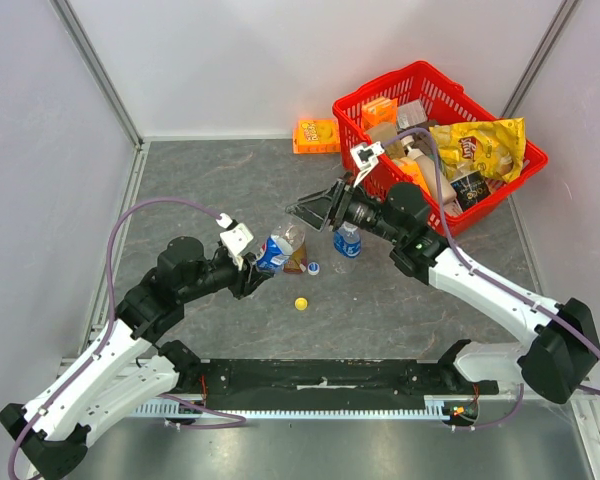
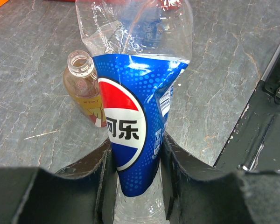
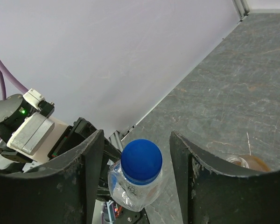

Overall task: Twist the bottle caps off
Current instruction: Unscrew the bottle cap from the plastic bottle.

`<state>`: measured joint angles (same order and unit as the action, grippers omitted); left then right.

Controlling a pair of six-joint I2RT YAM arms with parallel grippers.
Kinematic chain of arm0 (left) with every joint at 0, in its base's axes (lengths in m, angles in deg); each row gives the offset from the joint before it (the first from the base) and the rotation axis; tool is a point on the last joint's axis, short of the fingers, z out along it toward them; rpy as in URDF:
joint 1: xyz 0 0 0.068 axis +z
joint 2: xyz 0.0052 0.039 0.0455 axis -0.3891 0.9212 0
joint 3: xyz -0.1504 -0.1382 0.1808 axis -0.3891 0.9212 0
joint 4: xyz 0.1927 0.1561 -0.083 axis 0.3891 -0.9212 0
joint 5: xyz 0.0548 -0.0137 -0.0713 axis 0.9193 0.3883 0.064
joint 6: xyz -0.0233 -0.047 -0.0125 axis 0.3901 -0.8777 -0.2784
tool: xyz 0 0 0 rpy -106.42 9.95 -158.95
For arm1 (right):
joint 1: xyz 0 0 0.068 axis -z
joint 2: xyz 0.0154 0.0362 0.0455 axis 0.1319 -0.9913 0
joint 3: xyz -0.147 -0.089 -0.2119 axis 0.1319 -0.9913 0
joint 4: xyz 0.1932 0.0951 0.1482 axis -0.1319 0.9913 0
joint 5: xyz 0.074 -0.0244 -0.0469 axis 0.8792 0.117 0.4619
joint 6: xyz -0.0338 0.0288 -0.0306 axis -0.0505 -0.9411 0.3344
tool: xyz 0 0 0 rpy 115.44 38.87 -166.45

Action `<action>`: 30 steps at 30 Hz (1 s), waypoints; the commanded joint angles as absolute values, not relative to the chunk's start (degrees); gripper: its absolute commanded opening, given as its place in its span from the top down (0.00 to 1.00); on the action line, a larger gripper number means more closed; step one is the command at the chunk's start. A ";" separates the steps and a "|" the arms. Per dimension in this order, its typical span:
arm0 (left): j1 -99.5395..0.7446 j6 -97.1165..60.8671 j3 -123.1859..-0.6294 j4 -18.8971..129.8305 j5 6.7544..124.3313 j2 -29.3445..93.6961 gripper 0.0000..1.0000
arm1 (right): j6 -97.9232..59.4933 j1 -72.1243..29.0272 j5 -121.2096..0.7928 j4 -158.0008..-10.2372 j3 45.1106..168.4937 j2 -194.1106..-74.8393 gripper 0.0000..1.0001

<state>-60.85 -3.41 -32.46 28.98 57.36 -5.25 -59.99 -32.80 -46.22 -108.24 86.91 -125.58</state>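
Observation:
My left gripper (image 1: 252, 262) (image 2: 135, 173) is shut on the lower body of a clear bottle with a blue label (image 1: 278, 248) (image 2: 130, 116) and holds it tilted. Its blue cap (image 3: 141, 160) sits on the neck between the fingers of my right gripper (image 1: 306, 215) (image 3: 136, 138), which is open with a gap on each side. An amber bottle (image 1: 297, 263) (image 2: 84, 91) stands uncapped beside it. A second clear bottle (image 1: 347, 241) stands to the right. A yellow cap (image 1: 301, 303) and a whitish-blue cap (image 1: 314, 267) lie loose on the table.
A red basket (image 1: 365, 100) full of snack packets and bottles stands at the back right. An orange box (image 1: 316, 134) lies by the back wall. The black base rail (image 1: 320, 378) runs along the near edge.

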 commanded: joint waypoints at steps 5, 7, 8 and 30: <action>-60.69 -0.83 -32.54 29.54 57.19 -5.00 0.98 | -60.30 -32.94 -42.98 -111.35 86.98 -126.08 0.50; -60.78 -0.83 -32.45 29.54 57.28 -5.00 0.98 | -60.30 -32.94 -43.15 -111.61 86.80 -125.82 0.55; -60.69 -0.83 -32.45 29.54 57.28 -5.08 0.98 | -60.30 -32.85 -43.33 -111.61 86.72 -125.64 0.58; -60.69 -1.18 -35.70 29.63 36.82 -6.05 0.98 | -54.68 -32.94 -28.49 -128.13 81.79 -120.37 0.99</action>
<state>-60.46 -2.80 -32.90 28.59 48.05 -5.65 -57.68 -32.43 -37.04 -119.19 81.76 -123.11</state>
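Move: The blue cap is already between the right hand's open fingers, about 1 cm to the left and 1 cm below their midpoint; from the left hand, which holds the Pepsi bottle low down, it lies some 7 cm ahead, 6 cm right and 10 cm up. From the right hand, the open juice bottle stands about 3 cm ahead, 3 cm left and 25 cm down, the water bottle 5 cm ahead, 8 cm right and just as low; the yellow cap lies 6 cm back, 3 cm left, 34 cm down. The right hand settles half a centimetre down and closes its fingers, pinching the blue cap from both sides, while the left hand holds the Pepsi bottle steady underneath. With both grips kept, the two hands then draw bottle and cap back towards the robot, the right about 3.5 cm back and slightly up, its fingers tipping up some 10 degrees and turning a little counter-clockwise, the left about 2.5 cm back and a little to its right, turning roughly 10 degrees clockwise. ##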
